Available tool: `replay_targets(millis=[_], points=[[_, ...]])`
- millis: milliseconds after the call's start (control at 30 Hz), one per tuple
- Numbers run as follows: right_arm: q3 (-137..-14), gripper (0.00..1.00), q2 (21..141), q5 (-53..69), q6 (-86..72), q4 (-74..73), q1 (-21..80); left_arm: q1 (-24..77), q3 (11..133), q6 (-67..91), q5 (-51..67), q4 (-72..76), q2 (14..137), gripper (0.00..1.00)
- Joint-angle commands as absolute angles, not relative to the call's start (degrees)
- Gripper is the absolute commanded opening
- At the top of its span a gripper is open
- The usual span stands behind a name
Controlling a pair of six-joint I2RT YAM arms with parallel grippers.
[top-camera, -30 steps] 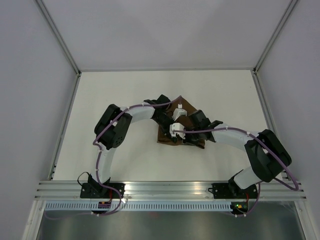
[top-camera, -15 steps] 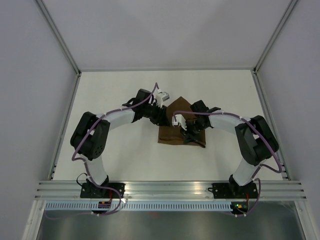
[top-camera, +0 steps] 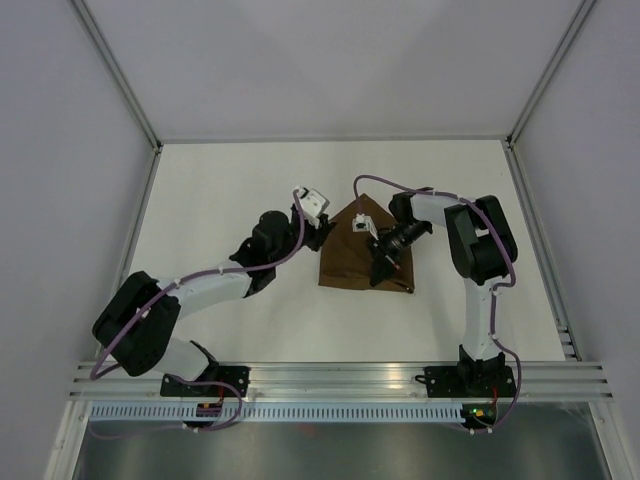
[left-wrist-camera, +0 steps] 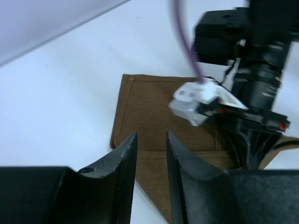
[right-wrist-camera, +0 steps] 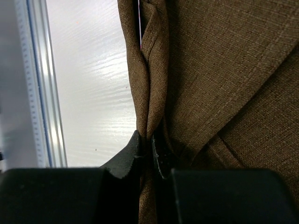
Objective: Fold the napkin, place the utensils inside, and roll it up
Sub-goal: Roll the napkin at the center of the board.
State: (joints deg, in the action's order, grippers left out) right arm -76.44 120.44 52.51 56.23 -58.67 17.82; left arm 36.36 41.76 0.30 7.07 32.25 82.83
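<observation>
The dark-brown napkin (top-camera: 345,265) lies folded on the white table, its far corner pointing away from the arms. My right gripper (top-camera: 377,270) comes down on its right part and is shut on a raised fold of the cloth (right-wrist-camera: 148,93), pinched between both fingertips. My left gripper (top-camera: 322,232) hovers just off the napkin's left edge. In the left wrist view its fingers (left-wrist-camera: 126,158) stand slightly apart with nothing between them, and the napkin (left-wrist-camera: 149,107) lies beyond. The utensils are hidden or out of view.
An aluminium rail (top-camera: 340,375) runs along the near edge and also shows in the right wrist view as a rail (right-wrist-camera: 42,84). Grey walls enclose the table on three sides. The right arm's wrist and purple cable (left-wrist-camera: 184,37) hang above the napkin.
My left arm has pulled back to the left, off the napkin, and its jaws have parted a little. The right arm has straightened up while keeping its pinch on the cloth.
</observation>
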Motion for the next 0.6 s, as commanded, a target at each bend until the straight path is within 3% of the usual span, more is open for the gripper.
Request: replay_targets(millis=[0,67,100,133,233,567], points=[[-79.5,0.01,126.0,50.4,62.4,-65.0,16.2,43.8,39.1,-15.9,-3.5,42.4,82.3,0.37],[-80.7,0.01,128.3,50.6,62.5,-66.8,15.5,46.1,38.1,-21.6,-5.6,43.1,82.9,0.39],[-81.6,0.01,128.8,51.0,62.7,-67.3,15.4,48.3,38.0,-23.5,-6.1,42.3,83.1,0.54],[-82.2,0.01,129.5,51.1,62.7,-67.8,15.1,49.5,38.0,-25.4,-6.7,41.8,84.0,0.59],[-83.6,0.01,131.6,51.2,62.5,-69.3,14.9,54.1,37.9,-34.2,-8.2,39.1,86.2,0.56],[-87.0,0.00,135.9,51.3,61.2,-72.1,14.3,66.6,38.4,-49.4,-11.4,38.6,96.6,0.58]])
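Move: Some 17 cm below the left hand, the napkin's near rolled edge lies about 12 cm back and 9 cm to the right. The napkin's far corner is about 10 cm ahead and 8 cm to the right, its near-left corner 11 cm back and 3 cm left. From the right hand, already pinching that edge, the stretch the left hand goes for is about 4 cm left and 1 cm back, at its height. The right fingers keep their pinch on the napkin's near edge, easing about 1 cm right and slightly back while the hand turns nearly 20 degrees, top side forward. Meanwhile the left hand swings in, empty, about 11 cm back, 10 cm right and 9 cm down, sinking mostly late, towards that edge beside the right fingers; it rolls some 50 degrees clockwise seen from behind, and its fingers open wider. ##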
